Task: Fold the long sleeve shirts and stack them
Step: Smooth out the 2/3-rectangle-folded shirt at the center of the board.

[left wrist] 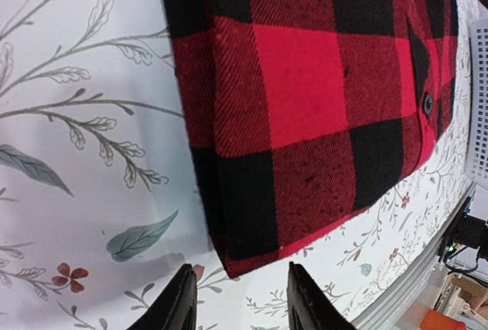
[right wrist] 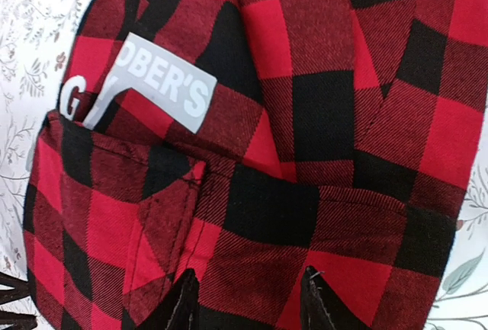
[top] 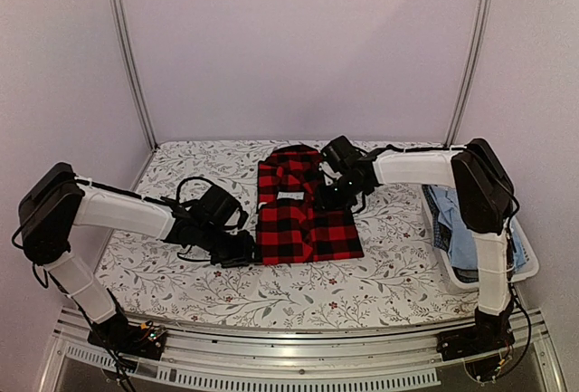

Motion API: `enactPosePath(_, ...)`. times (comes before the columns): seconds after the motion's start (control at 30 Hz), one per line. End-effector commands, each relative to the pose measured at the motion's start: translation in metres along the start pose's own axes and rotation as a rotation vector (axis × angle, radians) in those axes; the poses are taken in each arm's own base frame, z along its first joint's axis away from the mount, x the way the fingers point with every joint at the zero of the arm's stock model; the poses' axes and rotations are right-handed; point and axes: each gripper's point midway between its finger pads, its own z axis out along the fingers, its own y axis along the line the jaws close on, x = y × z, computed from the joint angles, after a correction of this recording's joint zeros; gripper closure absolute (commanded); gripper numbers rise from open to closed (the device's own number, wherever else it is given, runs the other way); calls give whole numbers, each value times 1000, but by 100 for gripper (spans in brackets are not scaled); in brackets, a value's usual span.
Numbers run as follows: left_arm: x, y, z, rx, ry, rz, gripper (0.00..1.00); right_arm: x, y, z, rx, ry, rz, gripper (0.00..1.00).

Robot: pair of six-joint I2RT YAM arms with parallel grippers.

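One of the long sleeve shirts (top: 303, 215), red-and-black check, lies folded flat in the middle of the table. In the right wrist view the shirt (right wrist: 290, 116) fills the frame, with a strip of white block letters (right wrist: 164, 86) showing between its folds. My right gripper (right wrist: 248, 303) hovers open over the shirt's right upper part (top: 333, 195), its fingers spread above the cloth and nothing pinched between them. My left gripper (left wrist: 240, 303) stands open at the shirt's near left corner (left wrist: 236, 265). That corner lies just ahead of the fingertips, untouched. In the top view the left gripper (top: 246, 249) sits at the shirt's lower left edge.
A white basket (top: 529, 263) with blue clothes (top: 457, 224) stands at the right edge of the table, beside the right arm. Its mesh wall (left wrist: 480, 101) shows in the left wrist view. The floral tablecloth (top: 181, 274) ends at a metal rail along the near edge.
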Motion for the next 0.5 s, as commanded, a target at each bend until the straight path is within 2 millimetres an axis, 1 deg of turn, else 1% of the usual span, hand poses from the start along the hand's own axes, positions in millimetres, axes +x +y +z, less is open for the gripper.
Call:
enactPosePath(0.0,0,-4,2,7,-17,6,60,-14,5,-46,-3,-72,2,55)
enactPosePath(0.07,0,-5,2,15,-15,9,61,-3,0,-53,7,-61,13,54)
enactPosePath(0.1,1,-5,3,16,-11,12,61,1,-2,-59,9,-64,17,54)
enactPosePath(0.17,3,-5,3,16,-5,17,62,14,-8,-65,21,-54,30,54)
enactPosePath(0.2,5,-4,4,14,0,20,62,18,-9,-74,16,-62,37,53)
enactPosePath(0.4,15,-2,4,13,14,52,64,70,-24,-89,2,-22,79,54)
enactPosePath(0.43,16,-2,3,8,13,59,64,75,-26,-94,-1,-24,88,55)
enactPosePath(0.47,17,-1,3,5,13,65,64,83,-28,-94,-1,-15,94,56)
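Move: The shirt's near right corner lies about 14 cm back and 10 cm to the right of the right hand, 3 cm lower. The shirt's white label is some 5 cm ahead of that hand and 8 cm to its left; the shirt's near left corner is 15 cm back and 16 cm left. From the left hand, that near left corner is barely 2 cm off, slightly ahead and right, with the near right corner about 26 cm to the right. No fresh contact shows as the right hand heads for the shirt's near right corner, fingers part-open: it rises about 5 cm over the cloth, then swings back and right, some 10 cm across, starting to sink again near the end. The left hand stays beside the near left corner, its half-open fingers hardly shifting; whether they press there can't be seen. ##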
